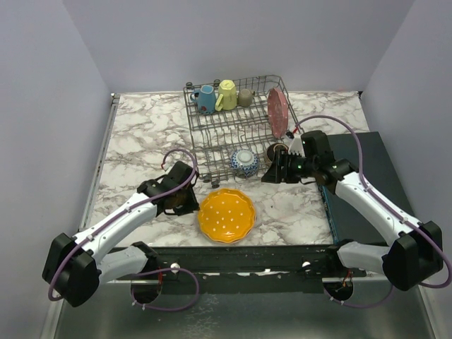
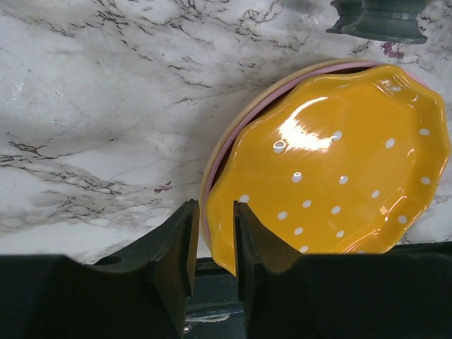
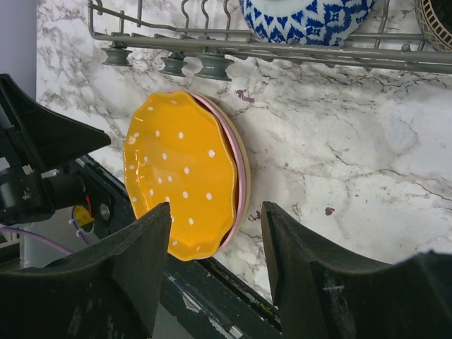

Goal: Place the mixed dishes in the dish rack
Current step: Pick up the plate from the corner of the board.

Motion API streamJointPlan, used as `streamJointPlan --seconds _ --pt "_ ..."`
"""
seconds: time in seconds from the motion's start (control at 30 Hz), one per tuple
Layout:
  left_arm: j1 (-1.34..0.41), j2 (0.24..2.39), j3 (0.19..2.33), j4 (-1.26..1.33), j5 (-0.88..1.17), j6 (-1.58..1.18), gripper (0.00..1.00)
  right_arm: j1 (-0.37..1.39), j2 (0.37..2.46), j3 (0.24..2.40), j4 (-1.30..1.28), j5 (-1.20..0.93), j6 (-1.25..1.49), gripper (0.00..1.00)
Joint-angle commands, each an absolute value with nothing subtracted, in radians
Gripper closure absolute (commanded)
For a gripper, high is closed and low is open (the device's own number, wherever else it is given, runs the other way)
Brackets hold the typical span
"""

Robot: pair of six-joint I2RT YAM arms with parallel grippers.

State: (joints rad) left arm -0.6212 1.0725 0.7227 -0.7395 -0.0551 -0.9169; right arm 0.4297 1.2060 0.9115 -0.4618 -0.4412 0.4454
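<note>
The scalloped orange-yellow plate [image 1: 226,215] [image 2: 339,169] [image 3: 180,173] lies on the pink plate [image 2: 233,131] [image 3: 241,162] near the table's front edge. My left gripper [image 1: 189,205] [image 2: 215,212] is closing onto their left rim, which sits between its pads. My right gripper [image 1: 272,173] [image 3: 215,212] hovers open in front of the dish rack [image 1: 219,131], holding nothing. In the rack are a blue mug [image 1: 206,99], a pale yellow mug [image 1: 227,94], a grey-beige mug [image 1: 245,97], an upright pink plate [image 1: 277,111], a blue-white bowl [image 1: 244,162] [image 3: 307,18] and a dark brown bowl [image 1: 277,150].
A dark flat box [image 1: 367,162] lies on the right of the marble table [image 1: 141,134], under my right arm. The rack's round feet [image 3: 212,67] stand just behind the plates. The table's front edge [image 1: 282,248] is right by the plates.
</note>
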Motion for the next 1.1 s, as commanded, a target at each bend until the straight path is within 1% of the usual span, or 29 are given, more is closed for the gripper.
streamJointPlan --seconds 0.0,0.3,0.43,0.6,0.77,1.07 --pt "-0.616 1.096 0.698 -0.705 -0.013 -0.915 0.68 0.436 1.184 0.895 -0.449 -0.467 0.453 0.41" --pt "-0.618 1.136 0.671 -0.664 -0.001 -0.914 0.71 0.439 1.169 0.883 -0.453 -0.464 0.460 0.41" --pt "-0.620 1.151 0.667 -0.643 0.031 -0.908 0.75 0.440 1.165 0.871 -0.453 -0.463 0.465 0.41" --pt "-0.621 1.174 0.667 -0.626 0.045 -0.894 0.84 0.445 1.155 0.860 -0.457 -0.460 0.473 0.41" --pt "-0.624 1.192 0.666 -0.611 0.053 -0.881 0.90 0.448 1.149 0.854 -0.461 -0.453 0.477 0.41" --pt "-0.633 1.225 0.665 -0.578 0.074 -0.873 0.93 0.454 1.157 0.850 -0.459 -0.453 0.482 0.41"
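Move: The yellow plate tops a small stack, its middle about 9 cm right of the left fingers, 2 cm back and 5 cm below; the half-open fingertips already hang over its left rim. The dish rack's near left corner sits about 6 cm right and 8 cm ahead, the blue-white bowl roughly 15 cm right and 14 cm ahead. From the right hand, the plate's middle is some 13 cm left, 11 cm back and 12 cm below. Bring the left gripper down about 3 cm to the left rim of the plate stack, easing about 1 cm right towards the yellow plate as the fingers near it. In the second half close the fingers from about a third open to nearly shut at the rim, tipping them only about 5 degrees more steeply down. ##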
